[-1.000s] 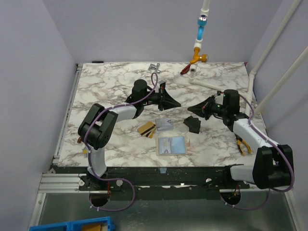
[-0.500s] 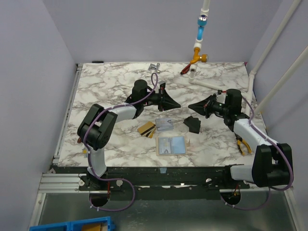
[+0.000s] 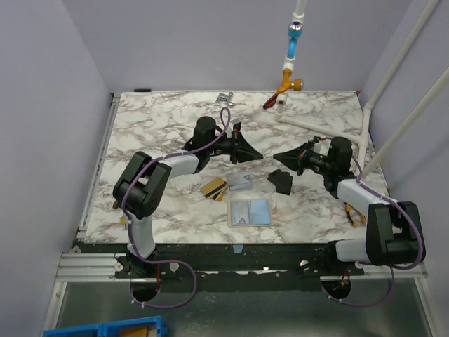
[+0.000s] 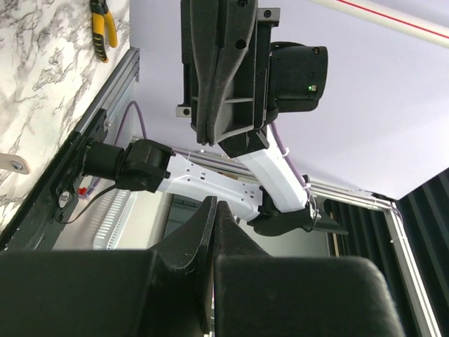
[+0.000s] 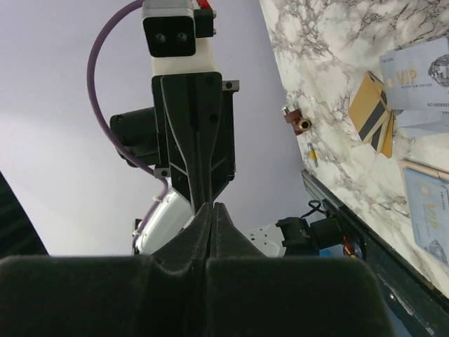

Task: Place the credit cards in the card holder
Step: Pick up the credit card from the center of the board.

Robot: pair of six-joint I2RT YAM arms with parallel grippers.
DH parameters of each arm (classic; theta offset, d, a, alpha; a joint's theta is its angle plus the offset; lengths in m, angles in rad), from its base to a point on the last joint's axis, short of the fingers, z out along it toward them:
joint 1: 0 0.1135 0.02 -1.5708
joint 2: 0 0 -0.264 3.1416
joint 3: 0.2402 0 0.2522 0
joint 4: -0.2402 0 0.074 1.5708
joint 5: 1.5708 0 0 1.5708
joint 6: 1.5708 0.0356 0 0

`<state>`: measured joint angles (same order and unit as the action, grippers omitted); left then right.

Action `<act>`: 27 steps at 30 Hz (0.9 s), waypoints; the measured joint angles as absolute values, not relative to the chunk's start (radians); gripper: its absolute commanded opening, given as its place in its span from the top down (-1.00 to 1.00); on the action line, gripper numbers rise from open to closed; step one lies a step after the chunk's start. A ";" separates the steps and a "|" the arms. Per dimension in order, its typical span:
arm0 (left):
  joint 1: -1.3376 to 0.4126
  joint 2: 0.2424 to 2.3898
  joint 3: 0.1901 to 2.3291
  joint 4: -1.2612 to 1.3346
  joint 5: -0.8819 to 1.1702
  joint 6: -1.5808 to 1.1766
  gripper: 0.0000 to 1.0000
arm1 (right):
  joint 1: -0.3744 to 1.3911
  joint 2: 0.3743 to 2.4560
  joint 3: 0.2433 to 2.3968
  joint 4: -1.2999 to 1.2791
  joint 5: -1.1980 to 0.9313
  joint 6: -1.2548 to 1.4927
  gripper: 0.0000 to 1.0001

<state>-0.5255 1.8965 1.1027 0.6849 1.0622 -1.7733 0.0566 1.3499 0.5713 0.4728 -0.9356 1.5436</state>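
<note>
Both grippers hang shut and empty above the table's middle, pointing at each other tip to tip: my left gripper point(image 3: 259, 154) point(image 4: 214, 204) and my right gripper point(image 3: 276, 155) point(image 5: 212, 206). Below them lie gold-tan credit cards with dark stripes point(image 3: 214, 188) point(image 5: 372, 112) and a pale grey-blue card point(image 3: 242, 182) point(image 5: 418, 79). Nearer the front lies the tan card holder point(image 3: 231, 213) point(image 5: 425, 167), flat, with a pale blue card point(image 3: 252, 210) over most of its face. Neither gripper touches any of them.
Overlapping black cards lie right of the other cards. Yellow-handled pliers point(image 3: 355, 211) point(image 4: 105, 28) rest near the right edge. At the back are a red-handled tool point(image 3: 270, 100), a metal fitting point(image 3: 224, 97) and a white pipe point(image 3: 309, 123).
The right arm's wrist has shifted slightly rightward while its fingertips stayed almost in place. The left arm and the cards have not moved.
</note>
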 measured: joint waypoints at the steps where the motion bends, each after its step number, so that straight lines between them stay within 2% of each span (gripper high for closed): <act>1: -0.525 1.897 1.103 0.680 1.062 -1.769 1.00 | 0.057 1.350 0.571 0.479 -0.937 1.544 0.99; 3: -0.525 1.897 1.103 0.672 1.062 -1.761 1.00 | 0.057 1.350 0.573 0.472 -0.940 1.531 0.99; 6: -0.525 1.897 1.103 0.655 1.061 -1.742 0.96 | 0.057 1.350 0.600 0.404 -0.937 1.469 0.70; 8: -0.525 1.897 1.104 0.633 1.061 -1.710 0.62 | 0.057 1.353 0.635 0.320 -0.923 1.396 0.37; 9: -0.525 1.897 1.108 0.611 1.059 -1.682 0.39 | 0.057 1.357 0.661 0.263 -0.908 1.345 0.24; 11: -0.526 1.897 1.139 0.507 1.048 -1.580 0.32 | 0.057 1.377 0.738 0.110 -0.841 1.216 0.11; 15: -0.540 1.904 1.259 0.266 1.007 -1.338 0.05 | 0.057 1.398 0.857 -0.121 -0.630 0.971 0.04; 16: -0.546 1.906 1.288 0.217 0.995 -1.275 -0.10 | 0.057 1.396 0.865 -0.155 -0.578 0.920 0.03; 18: -0.561 1.909 1.331 0.123 0.964 -1.153 -0.27 | 0.057 1.395 0.864 -0.208 -0.488 0.843 0.02; 19: -0.573 1.912 1.349 0.070 0.940 -1.081 -0.45 | 0.057 1.395 0.857 -0.223 -0.453 0.813 0.02; 20: -0.585 1.915 1.361 0.028 0.917 -1.022 -0.89 | 0.057 1.395 0.848 -0.232 -0.427 0.789 0.02; 21: -0.596 1.918 1.370 -0.009 0.899 -0.974 -0.97 | 0.057 1.395 0.836 -0.236 -0.403 0.768 0.02; 27: -0.728 1.927 1.386 -0.186 0.745 -0.639 -0.97 | 0.057 1.408 0.783 -0.232 -0.312 0.696 0.09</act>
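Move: The black cards lie some 3 cm ahead of my right hand, 5 cm to its right and 19 cm below. The VIP cards lie level with them, 15 cm farther left; the open card holder is 12 cm left of the black cards and 11 cm nearer my base. From my left hand the black cards lie about 3 cm ahead, 8 cm right and 21 cm down. I drop my right hand some 11 cm and swing it about 8 cm right and a little forward, opening its shut fingers halfway and tipping them steeply down towards the black cards. My left hand sinks about 9 cm, easing right and back, rolls and dips its fingers, and opens wide. Neither touches anything yet. ##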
